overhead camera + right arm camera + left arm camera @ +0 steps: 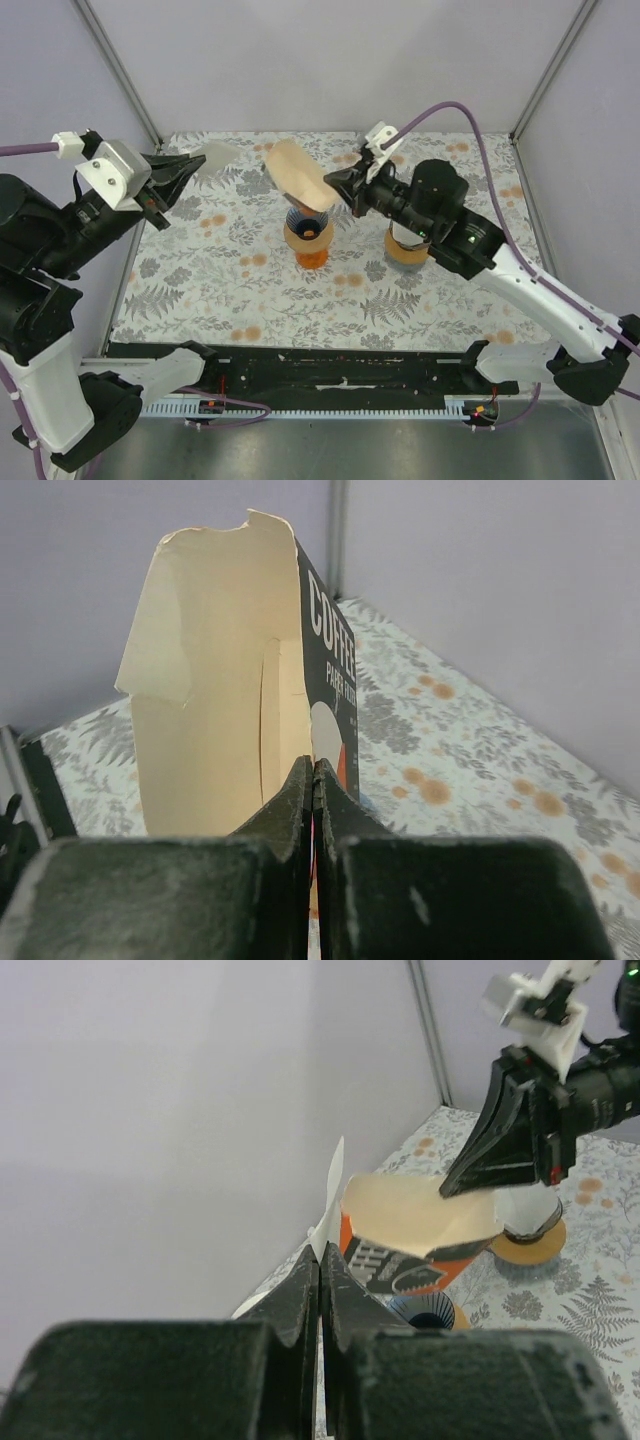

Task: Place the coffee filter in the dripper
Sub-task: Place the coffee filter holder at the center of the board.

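A white coffee filter (pixel 222 153) hangs at the back left, above the table, and my left gripper (pixel 199 161) is shut on its edge. In the left wrist view the filter (pixel 333 1192) shows edge-on, sticking up from the closed fingertips of the left gripper (pixel 320 1252). My right gripper (pixel 332 190) is shut on the wall of an open filter box (pixel 298 175), tan inside, held in the air. The right wrist view has the box (pixel 225 690) rising from the right gripper (pixel 315 764). The dripper (pixel 308 236), dark and ribbed on an orange base, stands below the box.
A second orange-based piece (pixel 404 252) stands on the floral mat (pixel 250 300) to the right of the dripper, partly under my right arm. Grey walls and metal posts close in the back and both sides. A black rail (pixel 330 372) runs along the near edge.
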Motion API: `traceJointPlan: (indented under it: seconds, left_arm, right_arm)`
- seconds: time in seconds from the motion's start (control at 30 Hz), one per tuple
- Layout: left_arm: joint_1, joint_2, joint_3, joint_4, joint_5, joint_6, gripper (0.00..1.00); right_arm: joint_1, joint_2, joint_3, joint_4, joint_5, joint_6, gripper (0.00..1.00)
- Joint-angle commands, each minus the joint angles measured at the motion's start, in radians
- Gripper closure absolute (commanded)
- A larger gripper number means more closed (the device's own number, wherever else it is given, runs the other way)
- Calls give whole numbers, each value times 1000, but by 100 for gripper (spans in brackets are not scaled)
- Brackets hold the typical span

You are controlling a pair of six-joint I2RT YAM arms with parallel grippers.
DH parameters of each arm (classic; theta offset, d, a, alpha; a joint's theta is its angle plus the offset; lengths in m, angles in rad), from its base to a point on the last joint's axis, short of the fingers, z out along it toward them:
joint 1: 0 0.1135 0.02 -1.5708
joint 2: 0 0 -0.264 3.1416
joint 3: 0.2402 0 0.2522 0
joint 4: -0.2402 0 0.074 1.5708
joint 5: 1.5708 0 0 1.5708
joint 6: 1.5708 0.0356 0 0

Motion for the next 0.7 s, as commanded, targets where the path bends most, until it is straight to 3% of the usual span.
traceJointPlan:
  seconds: [0.0,0.27,0.5,0.67]
  left_arm:
    - [2,-3,-8,50,-96,-87,98]
    - [1,-10,-50,47,-108,-95,98]
    - [2,11,-82,-40,-232,-176,98]
    - [1,8,-186,-76,-260,-172,98]
  right_arm:
    - [-67,-98,37,-36,117,-11,100]
    - [-268,-133,2,-110,255,-13,100]
    - [-666,-100,-40,-141,178,111,100]
    - [-875,0,-110,-144,134,164,100]
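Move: The right hand grips the coffee filter packet, bound for the clear far-right table area, roughly 22 cm ahead, 33 cm right and 40 cm down. The dripper is about 6 cm ahead, 3 cm left and 30 cm below; the wire basket holding a white filter sits some 5 cm ahead, 19 cm right, 35 cm down. From the left hand, pinching a paper filter, the dripper lies about 16 cm ahead, 13 cm right, 46 cm below. Right hand swings the held packet some 30 cm right and forward, turning clockwise; left lowers its filter slightly. ##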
